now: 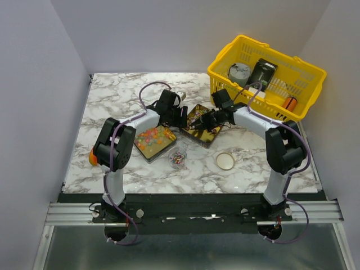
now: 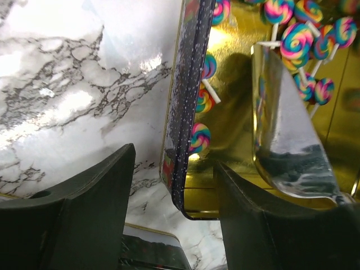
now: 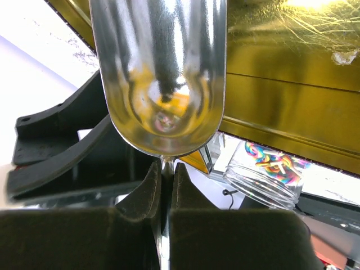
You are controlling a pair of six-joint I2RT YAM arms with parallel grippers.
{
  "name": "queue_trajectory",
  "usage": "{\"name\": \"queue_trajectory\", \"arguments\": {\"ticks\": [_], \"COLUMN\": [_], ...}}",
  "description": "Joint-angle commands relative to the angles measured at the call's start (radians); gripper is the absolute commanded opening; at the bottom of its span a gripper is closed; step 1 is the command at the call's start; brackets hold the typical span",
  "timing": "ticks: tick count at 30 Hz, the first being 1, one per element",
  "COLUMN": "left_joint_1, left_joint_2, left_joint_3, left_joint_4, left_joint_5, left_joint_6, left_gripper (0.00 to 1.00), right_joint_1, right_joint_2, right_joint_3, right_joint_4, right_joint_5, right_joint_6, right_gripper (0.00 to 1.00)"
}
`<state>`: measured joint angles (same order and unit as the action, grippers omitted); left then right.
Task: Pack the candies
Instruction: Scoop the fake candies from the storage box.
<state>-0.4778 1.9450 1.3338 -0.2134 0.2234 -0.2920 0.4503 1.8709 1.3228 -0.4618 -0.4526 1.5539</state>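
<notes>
The candies (image 1: 153, 136) are tiny multicoloured sweets filling an open rectangular tin; more lie in a small clear jar (image 1: 179, 157). An open gold-lined tin with a dark starry rim (image 2: 185, 140) and small lollipops inside lies just behind them. My left gripper (image 1: 180, 116) (image 2: 175, 160) is open, its jaws either side of the gold-lined tin's rim near a corner. My right gripper (image 1: 211, 120) (image 3: 167, 169) is shut on the thin handle of a shiny metal scoop (image 3: 163, 79) (image 2: 287, 146), whose bowl hangs over that tin's gold inside (image 3: 292, 73).
A yellow basket (image 1: 306, 70) at the back right holds a round tin, a dark pack and an orange cylinder (image 1: 289, 104). A round jar lid (image 1: 225, 161) lies on the marble table (image 1: 112, 101). An orange lump (image 1: 93, 157) sits at the left edge. Grey walls close in three sides.
</notes>
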Motion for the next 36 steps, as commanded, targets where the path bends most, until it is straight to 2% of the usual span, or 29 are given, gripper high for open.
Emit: {"name": "queue_trajectory", "arguments": {"ticks": [1, 5, 16, 23, 27, 36], "left_joint_1": [-0.012, -0.016, -0.03, -0.03, -0.03, -0.03], "left_joint_2": [0.026, 0.034, 0.035, 0.034, 0.032, 0.031], "left_joint_3": [0.028, 0.022, 0.001, -0.002, -0.004, -0.008], "left_joint_4": [-0.026, -0.035, -0.044, -0.049, -0.052, -0.053], "left_joint_5": [0.008, 0.005, -0.001, -0.03, -0.055, -0.084], "left_joint_6": [0.013, 0.017, 0.033, 0.03, 0.027, 0.017], "left_gripper": [0.63, 0.52, 0.34, 0.23, 0.12, 0.06], "right_joint_1": [-0.01, -0.015, -0.036, -0.05, -0.05, -0.051], "right_joint_2": [0.025, 0.039, 0.063, 0.034, 0.008, -0.053], "right_joint_3": [-0.045, -0.063, -0.04, -0.082, -0.111, -0.166], "right_joint_4": [-0.052, -0.026, -0.011, -0.052, -0.081, -0.118], "right_joint_5": [0.028, 0.06, 0.112, 0.212, 0.271, 0.37], "right_joint_6": [0.083, 0.101, 0.126, 0.144, 0.169, 0.222], "right_gripper": [0.01, 0.01, 0.01, 0.01, 0.01, 0.01]}}
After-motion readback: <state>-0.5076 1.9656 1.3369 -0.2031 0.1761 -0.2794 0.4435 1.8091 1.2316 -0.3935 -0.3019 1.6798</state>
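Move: The lollipop tray's left-hand rim, near its left corner, already stands between the left hand's open fingers, its top about 1 cm to the right and 2 cm below; the tray of orange candies is some 12 cm left and 6 cm back. The right hand holds the scoop over the lollipop tray, with the main lollipop cluster about 4 cm ahead, 3 cm left and 7 cm below. The clear jar is roughly 12 cm back from it and 9 cm left. The lollipop tray's rim gets pinched: the left hand sinks about 1 cm, easing slightly back and right, and shuts its fingers across the wall by the left corner. Above the tray the right hand, still gripping the scoop, carries it about 2 cm forward, then about 2 cm right and slightly back, sinking a little while turning some 10 degrees clockwise. ##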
